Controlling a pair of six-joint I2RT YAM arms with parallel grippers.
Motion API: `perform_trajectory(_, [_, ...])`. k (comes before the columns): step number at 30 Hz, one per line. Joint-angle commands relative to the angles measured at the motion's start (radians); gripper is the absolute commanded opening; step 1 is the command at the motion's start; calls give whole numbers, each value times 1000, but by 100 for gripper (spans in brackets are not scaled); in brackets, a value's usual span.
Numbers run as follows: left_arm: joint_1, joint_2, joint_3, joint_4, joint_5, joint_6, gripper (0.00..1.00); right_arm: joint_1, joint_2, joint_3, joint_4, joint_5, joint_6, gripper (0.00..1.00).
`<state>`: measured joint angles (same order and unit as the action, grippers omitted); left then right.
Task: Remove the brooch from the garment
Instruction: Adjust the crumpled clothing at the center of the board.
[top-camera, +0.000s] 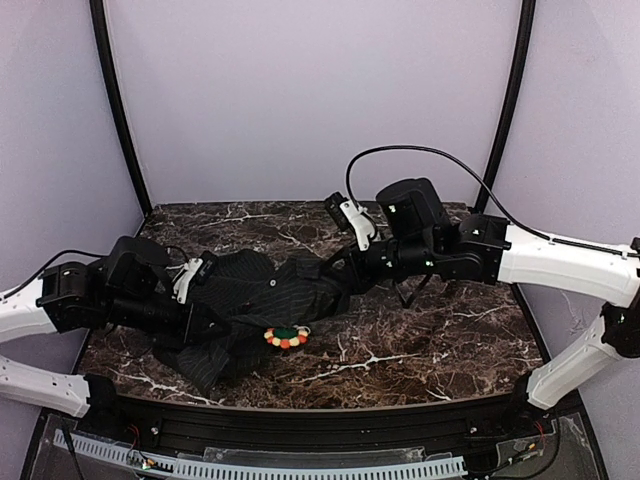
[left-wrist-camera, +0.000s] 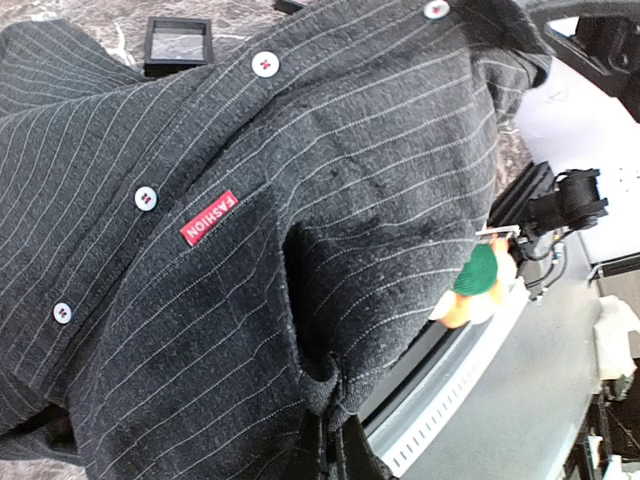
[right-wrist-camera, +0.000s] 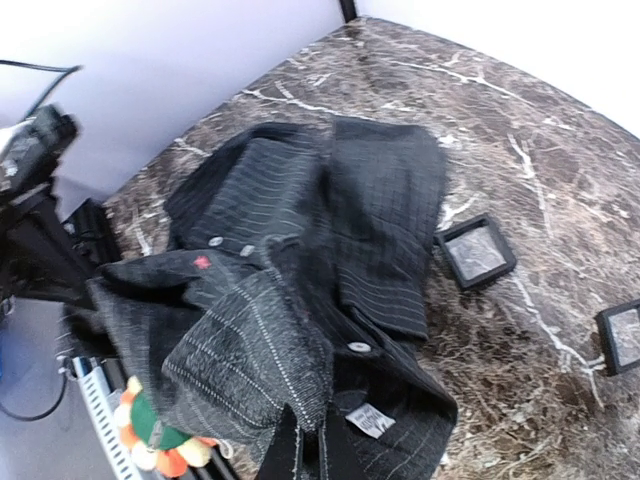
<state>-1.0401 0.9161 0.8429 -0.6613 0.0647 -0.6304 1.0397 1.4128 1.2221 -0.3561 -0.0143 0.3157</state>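
Note:
The black pinstriped garment (top-camera: 255, 295) lies bunched on the marble table, held between both arms. The brooch (top-camera: 286, 337), orange and cream petals around green, sits at the garment's near edge. In the left wrist view my left gripper (left-wrist-camera: 335, 425) is shut on a fold of the garment (left-wrist-camera: 230, 260), and the brooch (left-wrist-camera: 478, 280) hangs off the cloth's edge to the right. In the right wrist view my right gripper (right-wrist-camera: 318, 452) is shut on a raised flap of the garment (right-wrist-camera: 300, 240), with the brooch (right-wrist-camera: 150, 440) lower left of it.
Two small black square boxes (right-wrist-camera: 477, 250) (right-wrist-camera: 622, 337) rest on the marble to the right of the garment; one box (left-wrist-camera: 178, 42) shows beyond the cloth. The table's front rail (top-camera: 300, 425) runs just near the brooch.

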Motion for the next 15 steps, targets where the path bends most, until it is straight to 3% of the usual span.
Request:
perform_trajectory(1, [56,47,-52,70,194,43,1,13,40,13,9,-114,36,0])
perform_trajectory(7, [213,95,-90,77,232,58,1,15,250,83,153,-100,150,0])
perform_trajectory(13, [365,170,-172,102,260,82,1,16,380,185,163,-58,168,0])
perform_trajectory(15, [405,192,-191,103,247,92,1,16,365,174,173,-49,164,11])
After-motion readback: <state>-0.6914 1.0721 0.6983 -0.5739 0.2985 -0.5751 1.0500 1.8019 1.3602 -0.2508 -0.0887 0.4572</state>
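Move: Both hands already hold the garment off the board. Its far folds, lying on the board, are about 16 cm straight ahead of the left hand and 16 cm below; from the right hand they are some 22 cm left, 8 cm ahead and 20 cm below. The brooch hangs about 13 cm right of the left hand, level with it front to back and 8 cm lower. From the right hand, the nearer black frame sits roughly 13 cm ahead, 9 cm left and 22 cm down. Both shut grippers keep their pinch on the striped cloth and lower it towards the board and its far folds. The right hand draws back a touch, then sweeps down nearly 10 cm and left about 7; the left sinks some 8 cm, at first nearly straight down, then swinging forward about 5 cm and a little left. Both wrists tip 10 to 15 degrees. ##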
